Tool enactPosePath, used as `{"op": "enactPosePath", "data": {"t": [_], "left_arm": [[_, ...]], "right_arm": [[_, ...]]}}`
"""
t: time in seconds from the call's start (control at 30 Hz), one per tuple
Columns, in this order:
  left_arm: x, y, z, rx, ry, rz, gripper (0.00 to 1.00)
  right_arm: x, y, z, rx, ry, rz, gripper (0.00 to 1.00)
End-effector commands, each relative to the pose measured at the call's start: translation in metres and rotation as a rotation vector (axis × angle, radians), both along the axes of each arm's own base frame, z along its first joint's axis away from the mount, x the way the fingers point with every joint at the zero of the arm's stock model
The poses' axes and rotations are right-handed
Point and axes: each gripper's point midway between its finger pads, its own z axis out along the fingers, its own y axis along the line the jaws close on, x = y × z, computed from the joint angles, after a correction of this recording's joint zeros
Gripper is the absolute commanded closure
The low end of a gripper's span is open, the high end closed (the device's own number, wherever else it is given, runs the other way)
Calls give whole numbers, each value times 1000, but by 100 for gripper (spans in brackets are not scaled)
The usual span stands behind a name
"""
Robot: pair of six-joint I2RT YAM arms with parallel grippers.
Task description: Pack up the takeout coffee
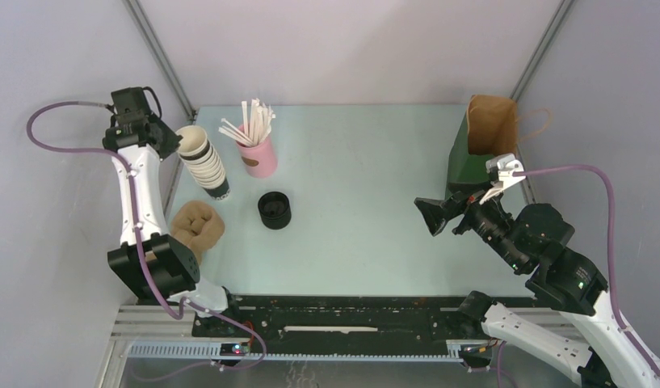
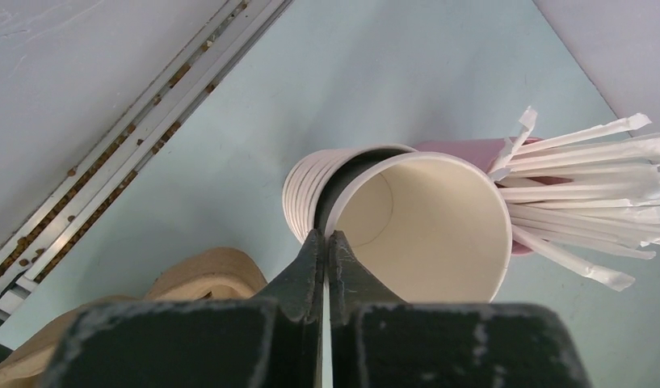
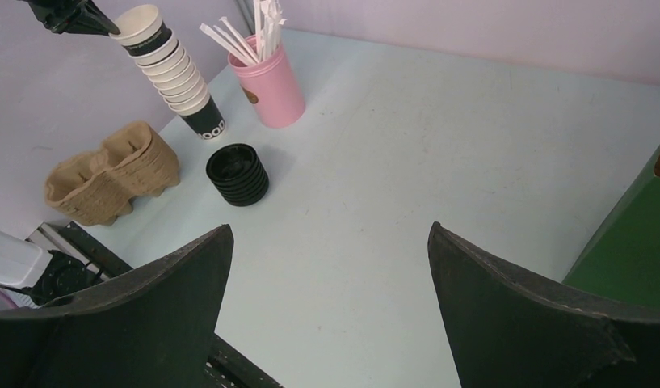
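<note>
No lidded cup of takeout coffee shows in any view. A stack of lidless cups (image 1: pixel 205 166) with cream insides stands at the back left. My left gripper (image 1: pixel 174 139) is shut on the rim of the top cup (image 2: pixel 427 226); its thin wall sits between the fingertips (image 2: pixel 317 246). That cup is tilted and partly out of the stack, as the right wrist view (image 3: pixel 140 23) also shows. The brown paper bag (image 1: pixel 493 123) with a green side stands open at the back right. My right gripper (image 1: pixel 433 217) is open and empty above the table, left of the bag.
A squat stack of black lids (image 1: pixel 274 209) sits near the middle left. A pink cup of wrapped straws (image 1: pixel 259 153) stands right of the cup stack. Brown pulp cup carriers (image 1: pixel 197 227) lie at the front left. Walls close in on both sides.
</note>
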Motion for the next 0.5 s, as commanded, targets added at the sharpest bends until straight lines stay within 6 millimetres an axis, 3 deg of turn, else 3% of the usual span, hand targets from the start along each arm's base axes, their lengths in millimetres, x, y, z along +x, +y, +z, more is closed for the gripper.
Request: {"op": "enactPosePath", "data": {"t": [0.0, 0.17, 0.3, 0.47], "left_arm": [[6, -2, 28, 4, -70, -4, 100], [1, -2, 58, 19, -145, 23, 100], [-9, -9, 106, 32, -256, 23, 100], [-30, -42, 160, 30, -430, -54, 100]], "right_arm": [[3, 2, 10, 29, -29, 0, 0], [2, 2, 11, 33, -34, 5, 0], [0, 5, 13, 40, -37, 20, 0], [1, 6, 15, 41, -37, 23, 0]]}}
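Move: At the near-left rim of the top cup, the left fingers already pinch it, its middle some 2 cm ahead, 3 cm right and 4 cm below. The other cups stand stacked about 13 cm below, level ahead and 2 cm right; the straw holder is 6 cm ahead and 12 cm right, the cup carrier about 13 cm back and 3 cm left, both well below. From the right hand the top cup lies roughly 21 cm ahead, 46 cm left and 12 cm below. Pulling the top cup up out of the nested stack, the left hand keeps its shut pinch on the rim and rises about 8 cm almost straight up, slowly at first, then much faster over the last half of the way. Late in the lift the wrist tips the fingers up by some 10 degrees. ##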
